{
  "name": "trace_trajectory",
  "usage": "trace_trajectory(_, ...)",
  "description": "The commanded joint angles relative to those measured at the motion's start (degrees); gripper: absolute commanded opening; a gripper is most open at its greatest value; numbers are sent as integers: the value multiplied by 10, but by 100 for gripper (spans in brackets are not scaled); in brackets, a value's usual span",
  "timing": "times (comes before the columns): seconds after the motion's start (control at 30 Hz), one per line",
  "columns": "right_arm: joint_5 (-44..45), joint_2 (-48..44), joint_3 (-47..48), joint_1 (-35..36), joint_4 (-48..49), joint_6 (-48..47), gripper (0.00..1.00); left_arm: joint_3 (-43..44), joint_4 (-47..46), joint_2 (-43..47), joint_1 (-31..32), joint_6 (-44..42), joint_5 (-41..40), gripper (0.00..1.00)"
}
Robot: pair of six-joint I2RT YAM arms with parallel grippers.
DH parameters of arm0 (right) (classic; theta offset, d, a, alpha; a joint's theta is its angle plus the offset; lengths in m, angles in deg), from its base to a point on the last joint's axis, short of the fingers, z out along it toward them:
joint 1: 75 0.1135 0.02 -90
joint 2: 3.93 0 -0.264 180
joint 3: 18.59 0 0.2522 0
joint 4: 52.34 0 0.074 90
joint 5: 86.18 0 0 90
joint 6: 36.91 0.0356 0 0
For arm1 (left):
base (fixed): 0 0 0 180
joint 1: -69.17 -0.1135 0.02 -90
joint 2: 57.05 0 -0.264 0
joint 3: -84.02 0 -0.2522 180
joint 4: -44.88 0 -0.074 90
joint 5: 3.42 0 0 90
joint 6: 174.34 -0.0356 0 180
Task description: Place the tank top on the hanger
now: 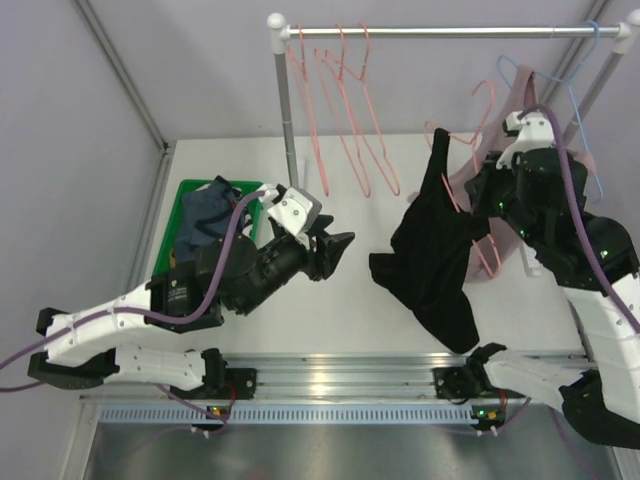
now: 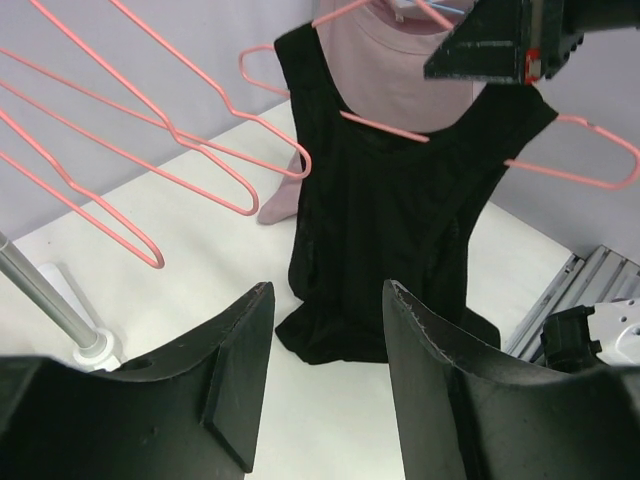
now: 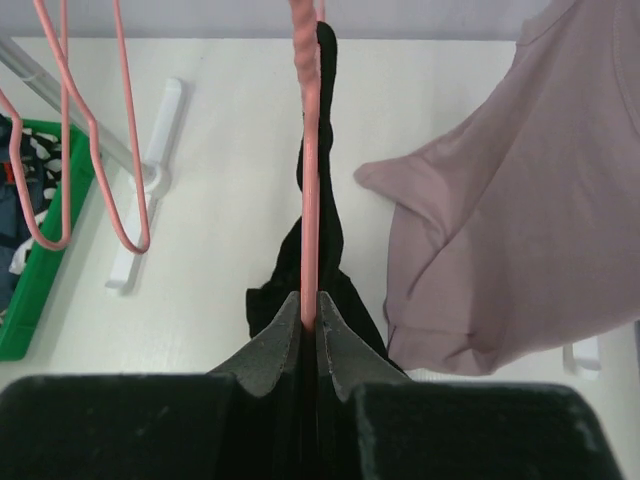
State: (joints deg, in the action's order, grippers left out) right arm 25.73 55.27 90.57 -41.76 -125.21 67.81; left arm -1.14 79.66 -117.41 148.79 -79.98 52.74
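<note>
The black tank top hangs limp from a salmon-pink wire hanger, with its hem bunched on the white table. In the left wrist view the hanger wire crosses the tank top's neck opening and one end loop sticks out past a shoulder. My right gripper is shut on the hanger wire, above the tank top. My left gripper is open and empty; it sits high over the table, left of the tank top, facing it.
A clothes rail on a post carries three more pink hangers, a light-blue hanger and a dusty-pink top. A green bin at the left holds a dark blue-grey garment.
</note>
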Motion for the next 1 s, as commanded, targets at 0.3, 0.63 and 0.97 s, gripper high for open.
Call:
trace_trajectory(0.3, -313, 69, 132, -302, 110, -43, 0, -5, -12, 10, 1, -8, 17, 53)
trace_trajectory(0.63, -412, 137, 209, -430, 130, -12, 0, -11, 17, 15, 0, 12, 33, 54)
trace_trajectory(0.97, -403, 224, 297, -441, 91, -23, 0, 0, 37, 24, 1, 2, 26, 54)
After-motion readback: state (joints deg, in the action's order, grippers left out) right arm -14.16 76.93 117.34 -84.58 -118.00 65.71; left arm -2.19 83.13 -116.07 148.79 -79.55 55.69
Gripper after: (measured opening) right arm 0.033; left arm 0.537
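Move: The right gripper holds the pink hanger carrying the black tank top; the free stretch of rail it is bound for lies about 20 cm ahead, 8 cm right and 20 cm above. Just beyond that stretch, the blue hanger hangs some 20 cm ahead and 11 cm right, roughly level with this hand; the hanging pink hangers are also 20 cm ahead, but 17 cm left. From the left gripper that stretch lies roughly 32 cm ahead, 28 cm right and 17 cm up. Keep the right fingers shut on the pink hanger and carry the black tank top forward, up and to the right, roughly 10 cm each way, towards the rail just left of the blue hanger. Ease off the rightward travel near the end while still going forward and up, tipping the fingers up and raising the hand's left side, each by about 10 degrees. ##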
